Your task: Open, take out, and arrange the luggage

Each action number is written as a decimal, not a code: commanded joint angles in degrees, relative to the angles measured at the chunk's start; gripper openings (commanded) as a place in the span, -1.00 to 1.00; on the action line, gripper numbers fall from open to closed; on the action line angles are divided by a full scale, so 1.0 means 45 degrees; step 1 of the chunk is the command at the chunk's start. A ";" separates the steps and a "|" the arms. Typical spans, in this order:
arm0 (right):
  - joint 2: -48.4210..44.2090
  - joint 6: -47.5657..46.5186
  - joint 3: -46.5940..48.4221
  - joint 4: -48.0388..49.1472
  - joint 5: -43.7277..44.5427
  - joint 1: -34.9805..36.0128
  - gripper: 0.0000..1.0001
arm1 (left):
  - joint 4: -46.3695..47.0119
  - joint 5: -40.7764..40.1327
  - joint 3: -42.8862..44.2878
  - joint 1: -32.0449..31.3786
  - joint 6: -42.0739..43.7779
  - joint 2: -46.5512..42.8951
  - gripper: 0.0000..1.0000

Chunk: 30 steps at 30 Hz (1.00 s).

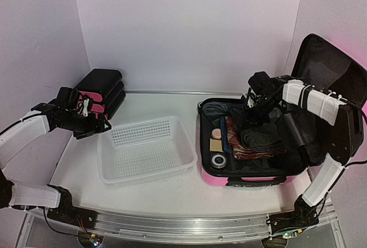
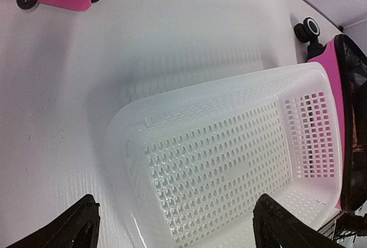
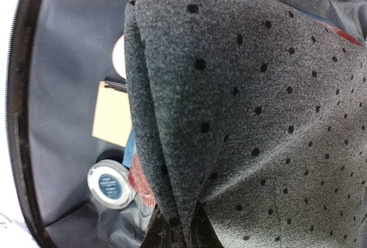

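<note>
The luggage (image 1: pixel 243 180), a pink hard-shell case, lies open at the right with its black-lined lid (image 1: pixel 330 67) standing up. Its pink edge (image 2: pixel 332 70) and a black wheel (image 2: pixel 309 29) show in the left wrist view. Inside lie folded clothes, among them a red-brown knit (image 1: pixel 241 145) and a grey cloth with black dots (image 3: pixel 246 87). My right gripper (image 1: pixel 253 108) is over the case, shut on a fold of that dotted cloth (image 3: pixel 183 232). My left gripper (image 1: pixel 94 125) hangs open over the left end of the white basket (image 2: pixel 189 90), nothing between its fingers (image 2: pixel 74 228).
The white mesh basket (image 1: pixel 148 172) sits mid-table beside the case. A black drawer unit with pink fronts (image 1: pixel 100 90) stands at the back left. A round tin (image 3: pixel 110 183), a tan card (image 3: pixel 113 113) and a blue strip (image 1: pixel 225 139) lie in the case's left side.
</note>
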 commanded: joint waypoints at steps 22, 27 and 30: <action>-0.2248 0.1134 0.0276 0.1076 -0.6169 -0.0493 -1.00 | 0.3009 0.2890 -0.1802 0.0033 -0.0462 0.2154 0.07; -0.1755 0.1411 0.0665 0.1263 -0.6741 0.0242 -1.00 | 0.3272 0.3069 -0.1672 -0.0526 -0.0485 0.2465 -0.07; -0.1385 0.1760 0.1062 0.1622 -0.6722 0.0943 -1.00 | 0.3346 0.2971 -0.1577 -0.1045 -0.0560 0.2610 -0.09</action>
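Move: Nearly beneath the open left hand is the basket's left rim, about 2 cm back, 2 cm right and 8 cm down; the basket's middle is some 20 cm right, 5 cm back, and the drawers about 17 cm ahead, 2 cm left. The right hand already grips the grey dotted cloth; for it the basket's middle lies about 42 cm left and 9 cm back, the round tin 11 cm left and 10 cm back, the plaid cloth 4 cm right and 4 cm back. Sinking about 8 cm, the left hand brings its open fingers down astride the basket's left rim, then shifts some 3 cm right against the basket while closing to about half. The right hand keeps its grip on the grey cloth, lifting it about 7 cm and drawing it left and a little back towards the basket, fingers swinging outward to the left. ##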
